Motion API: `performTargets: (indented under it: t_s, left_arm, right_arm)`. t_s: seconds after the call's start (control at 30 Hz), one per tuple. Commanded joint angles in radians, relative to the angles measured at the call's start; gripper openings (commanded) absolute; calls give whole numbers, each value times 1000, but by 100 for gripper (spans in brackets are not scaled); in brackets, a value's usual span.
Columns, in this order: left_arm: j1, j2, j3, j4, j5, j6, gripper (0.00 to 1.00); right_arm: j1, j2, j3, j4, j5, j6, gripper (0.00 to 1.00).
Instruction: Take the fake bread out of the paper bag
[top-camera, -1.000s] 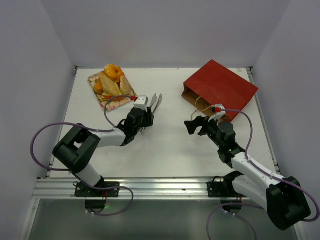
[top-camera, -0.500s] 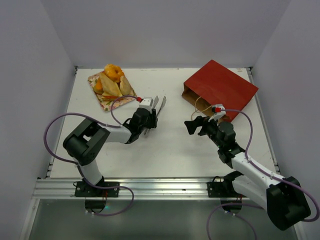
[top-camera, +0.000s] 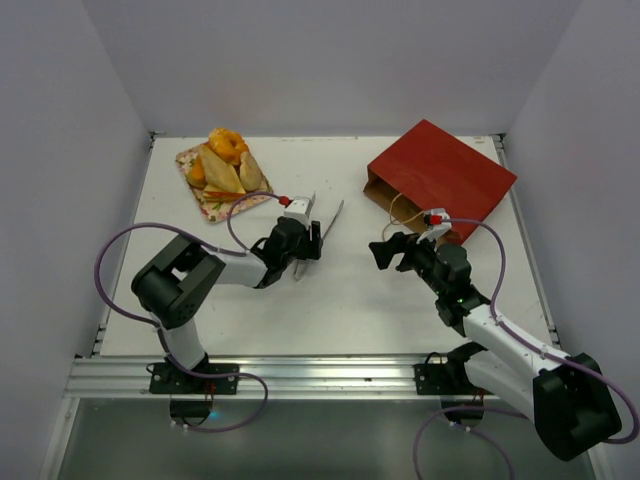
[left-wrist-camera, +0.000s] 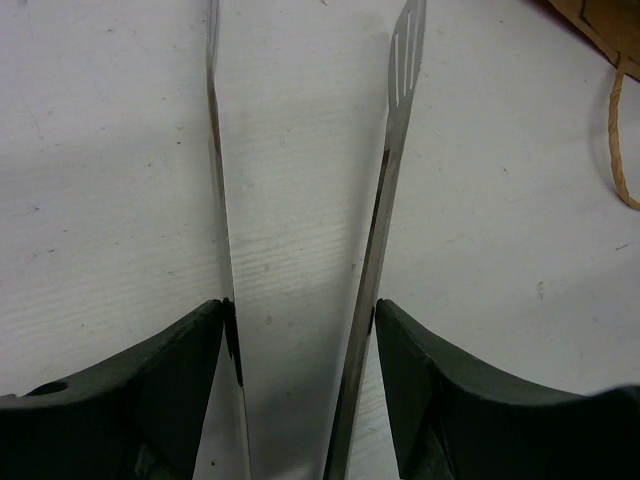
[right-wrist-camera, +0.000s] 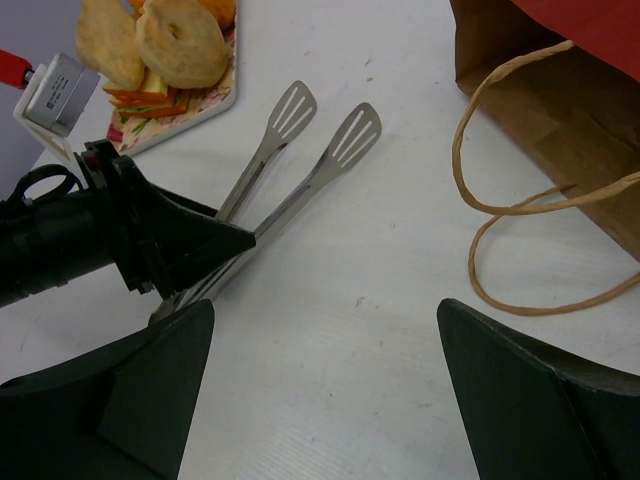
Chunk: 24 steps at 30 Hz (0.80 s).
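The fake bread (top-camera: 222, 160) is piled on a floral tray (top-camera: 232, 203) at the back left; the doughnut and rolls (right-wrist-camera: 180, 40) also show in the right wrist view. The dark-red paper bag (top-camera: 445, 180) lies flat at the back right, its brown mouth (right-wrist-camera: 560, 110) and cord handles (right-wrist-camera: 500, 200) towards my right gripper. My left gripper (top-camera: 300, 245) is part open on metal tongs (top-camera: 322, 220); both fingers press the tong arms (left-wrist-camera: 398, 120), whose slotted tips stand apart and empty. My right gripper (top-camera: 390, 250) hangs open and empty just short of the handles.
White walls close in the white table on three sides. The arms' bases and a metal rail run along the near edge. A strip of bare table lies between the tong tips and the bag's mouth.
My left gripper has shifted right, away from the tray, and its fingers have widened, so the tong arms have spread apart. The right arm has not moved.
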Motion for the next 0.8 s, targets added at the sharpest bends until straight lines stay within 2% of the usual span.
performTargets:
  t_s: [0.0, 0.27, 0.4, 0.43, 0.47, 0.53, 0.57, 0.77]
  left_arm:
    - [-6, -44, 18, 24, -7, 0, 66]
    - [-6, -56, 18, 12, 16, -3, 68]
    - [-7, -133, -37, 29, 23, -14, 70]
    - [-7, -173, -46, 21, 26, -14, 72]
    - [-7, -194, -57, 5, 32, -6, 81]
    - [-7, -266, -75, -35, 39, -1, 88]
    - [-7, -295, -106, -46, 36, 0, 98]
    - [-6, -597, -242, -163, -64, -9, 100]
  right_arm:
    - [4, -14, 9, 17, 32, -17, 99]
    - [4, -22, 6, 17, 37, -19, 99]
    - [4, -39, -2, 13, 35, -23, 99]
    - [4, -48, -3, 17, 30, -26, 99]
    - [4, -50, -8, 23, 6, -28, 99]
    - [4, -54, -5, 28, -8, -31, 99]
    - [4, -56, 1, 22, 12, -28, 99]
    - [4, -65, 24, -59, 86, -22, 99]
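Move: Between the left fingers, the metal tongs already lie on the table, their middle about 2 cm ahead of the hand, 1 cm to its right and 1 cm lower. The fruit-patterned tray with its breads stands roughly 16 cm farther out and 24 cm left; the paper bag some 14 cm ahead, 32 cm right and 6 cm higher. From the idle right hand, the tongs lie about 7 cm ahead, 15 cm left and 12 cm down. Letting go of the tongs, the left hand first barely stirs, then spreads its fingers from partly to fully open and comes off the two arms. Speeding up, it climbs about 10 cm away from the table, also drawing back some 4 cm and a little left, the fingertips tipping up about 10 degrees with a slight roll. ##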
